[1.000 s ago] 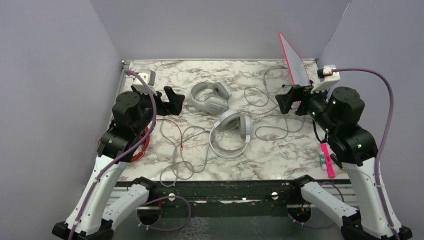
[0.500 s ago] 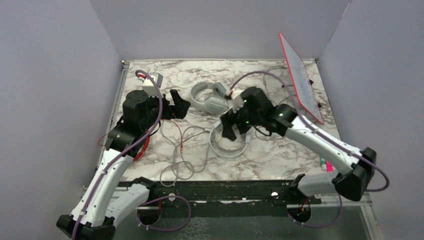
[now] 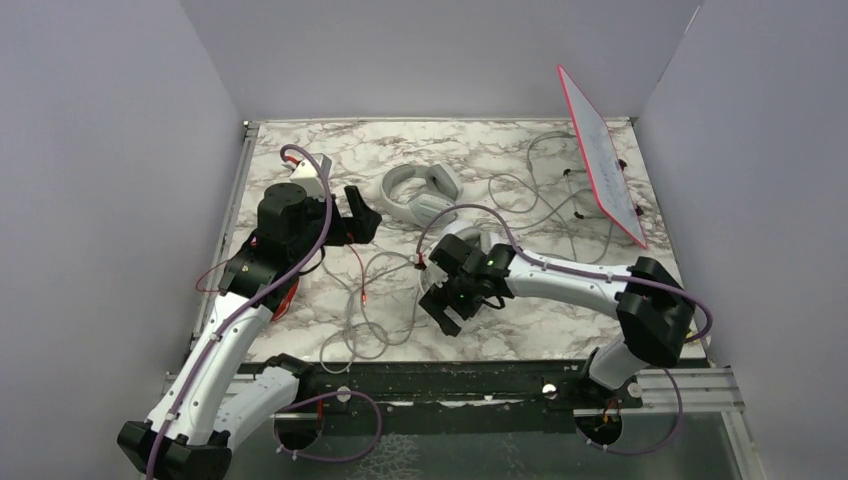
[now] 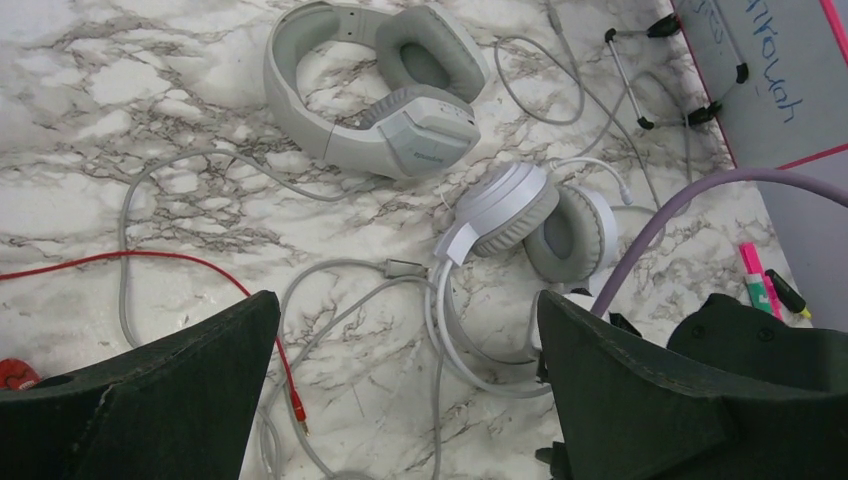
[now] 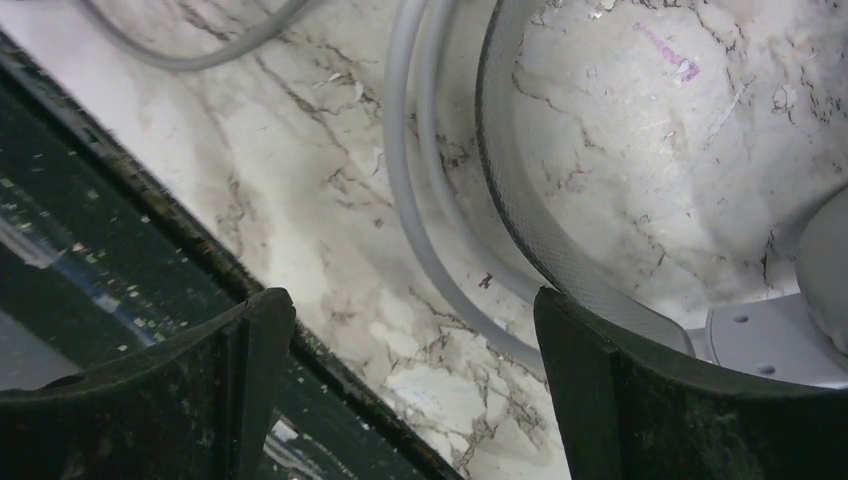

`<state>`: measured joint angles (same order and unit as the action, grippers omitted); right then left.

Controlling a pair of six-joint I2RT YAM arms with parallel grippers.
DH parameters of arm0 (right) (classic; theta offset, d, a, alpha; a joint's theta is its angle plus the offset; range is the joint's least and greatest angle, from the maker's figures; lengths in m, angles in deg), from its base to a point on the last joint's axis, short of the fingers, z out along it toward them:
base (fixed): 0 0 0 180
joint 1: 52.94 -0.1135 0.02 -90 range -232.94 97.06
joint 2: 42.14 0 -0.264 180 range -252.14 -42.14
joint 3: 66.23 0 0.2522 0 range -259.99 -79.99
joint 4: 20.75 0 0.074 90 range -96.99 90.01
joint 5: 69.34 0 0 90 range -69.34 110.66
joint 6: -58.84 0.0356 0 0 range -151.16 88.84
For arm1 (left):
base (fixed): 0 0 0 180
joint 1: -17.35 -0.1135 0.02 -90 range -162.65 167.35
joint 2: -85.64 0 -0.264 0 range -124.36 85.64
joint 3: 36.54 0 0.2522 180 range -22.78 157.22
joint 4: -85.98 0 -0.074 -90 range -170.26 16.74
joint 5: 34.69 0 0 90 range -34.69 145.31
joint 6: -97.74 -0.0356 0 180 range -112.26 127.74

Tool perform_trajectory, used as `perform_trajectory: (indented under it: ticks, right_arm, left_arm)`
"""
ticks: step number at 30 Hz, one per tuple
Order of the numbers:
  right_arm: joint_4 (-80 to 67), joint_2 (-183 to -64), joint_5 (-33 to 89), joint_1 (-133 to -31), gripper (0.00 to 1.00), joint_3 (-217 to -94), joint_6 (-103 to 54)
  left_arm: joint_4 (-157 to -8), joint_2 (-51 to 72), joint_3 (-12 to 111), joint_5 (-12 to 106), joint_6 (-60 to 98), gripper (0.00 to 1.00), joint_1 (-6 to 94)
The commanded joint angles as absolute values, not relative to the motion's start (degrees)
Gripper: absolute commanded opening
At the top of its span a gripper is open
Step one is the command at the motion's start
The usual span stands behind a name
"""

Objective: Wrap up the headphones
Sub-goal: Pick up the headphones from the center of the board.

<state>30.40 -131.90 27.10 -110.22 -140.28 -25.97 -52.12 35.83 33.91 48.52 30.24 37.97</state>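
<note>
The light grey headphones (image 3: 420, 195) (image 4: 380, 100) lie at the back centre. In front of them lie the white-silver headphones (image 3: 478, 243) (image 4: 520, 215), with thin grey cable (image 4: 330, 300) looped to the left. My right gripper (image 3: 452, 308) (image 5: 410, 300) hangs open low over their headband (image 5: 540, 230), which passes along its right finger. My left gripper (image 3: 365, 212) (image 4: 405, 296) is open and empty, above the cables to the left of both headsets. The red-and-black headphones (image 3: 284, 298) are mostly hidden under my left arm. Their red cable (image 4: 150, 258) ends in a plug (image 4: 297, 400).
A pink-framed whiteboard (image 3: 600, 150) (image 4: 780, 80) leans at the back right, with more grey cable (image 3: 540, 200) in front of it. Markers (image 4: 760, 285) lie at the right. The table's dark front edge (image 5: 120, 200) runs close beside my right gripper.
My right arm has swung from the back right across to the left and down over the white-silver headset's band. The left gripper has shifted slightly right and down.
</note>
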Motion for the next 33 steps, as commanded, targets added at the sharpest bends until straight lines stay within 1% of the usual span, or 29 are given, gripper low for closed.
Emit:
perform_trajectory:
  ticks: [1, 4, 7, 8, 10, 14, 15, 18, 21, 22, 23, 25, 28, 31, 33]
  right_arm:
    - [24.4, -136.1, 17.2, -111.9, 0.95, -139.2, -27.4]
    - [22.9, -138.7, 13.5, -112.1, 0.93, -139.6, -28.1]
    - [22.4, -140.1, 13.0, -112.2, 0.87, -140.0, -28.4]
    - [22.3, -140.1, 13.2, -112.3, 0.83, -139.9, -28.3]
    - [21.9, -139.4, 13.4, -112.4, 0.73, -139.1, -27.6]
    - [23.0, -136.8, 11.1, -112.8, 0.40, -137.5, -25.4]
    - [24.2, -135.4, 10.0, -112.8, 0.36, -137.4, -24.5]
    - [28.6, -130.0, 8.7, -112.8, 0.29, -137.6, -22.1]
    - [31.0, -123.8, 7.9, -112.8, 0.12, -136.9, -19.9]
    - [30.6, -121.7, 8.2, -112.8, 0.09, -136.2, -19.8]
    - [29.3, -119.9, 9.0, -112.8, 0.06, -135.6, -20.3]
    - [22.8, -117.1, 12.8, -112.8, 0.04, -133.5, -23.1]
    - [15.6, -116.6, 17.1, -112.8, 0.01, -133.7, -24.1]
    - [6.4, -117.4, 19.4, -112.8, 0.01, -132.7, -25.4]
    - [-1.4, -117.8, 19.2, -112.8, 0.01, -129.6, -25.3]
  left_arm:
    - [-52.1, 35.9, 33.5, 49.0, 31.1, 0.99, 37.6]
    - [-52.0, 36.4, 33.5, 49.0, 30.9, 0.99, 37.6]
    - [-51.8, 36.9, 33.6, 48.4, 31.1, 0.99, 37.6]
    - [-51.7, 36.9, 33.6, 48.2, 31.3, 0.99, 37.6]
    - [-51.6, 37.3, 33.2, 47.9, 31.4, 0.99, 37.6]
    - [-51.6, 37.4, 32.7, 48.1, 32.0, 0.99, 37.6]
    - [-51.6, 37.2, 32.8, 47.7, 32.0, 0.99, 37.6]
    - [-51.4, 36.7, 33.3, 46.4, 32.7, 0.99, 37.6]
    - [-51.4, 36.1, 33.5, 44.3, 35.1, 0.99, 37.6]
    - [-51.6, 35.7, 33.4, 42.9, 36.2, 0.99, 37.6]
    - [-52.1, 35.4, 33.0, 41.5, 37.6, 0.99, 37.6]
    - [-53.9, 34.7, 31.4, 37.5, 40.8, 0.99, 37.6]
    - [-60.0, 33.8, 26.5, 30.2, 47.9, 0.99, 37.6]
    - [-66.8, 32.6, 21.4, 25.4, 54.6, 0.98, 37.6]
    - [-68.7, 31.7, 19.1, 23.9, 57.9, 0.97, 37.6]
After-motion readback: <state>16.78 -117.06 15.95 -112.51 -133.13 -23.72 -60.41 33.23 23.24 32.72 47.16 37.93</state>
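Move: The white headphones' middle lies about 9 cm ahead of the right hand, 3 cm to its right and some 4 cm below; the near part of the headband is almost under the fingers. The grey headphones are roughly 25 cm ahead and 6 cm left of that hand, the grey cable coil 2 cm ahead and 16 cm left. From the left hand, the white headphones are about 17 cm right, 1 cm back and 25 cm down. Lower the open right gripper about 4 cm while easing 3 cm forward onto the near part of the white headband, and pinch the band. Then raise it quickly some 10 cm, swinging the fingertips forward and left by about 20 degrees. Late in the lift, start the left gripper, still wide open, right and down towards the headphones, tipping it down. ##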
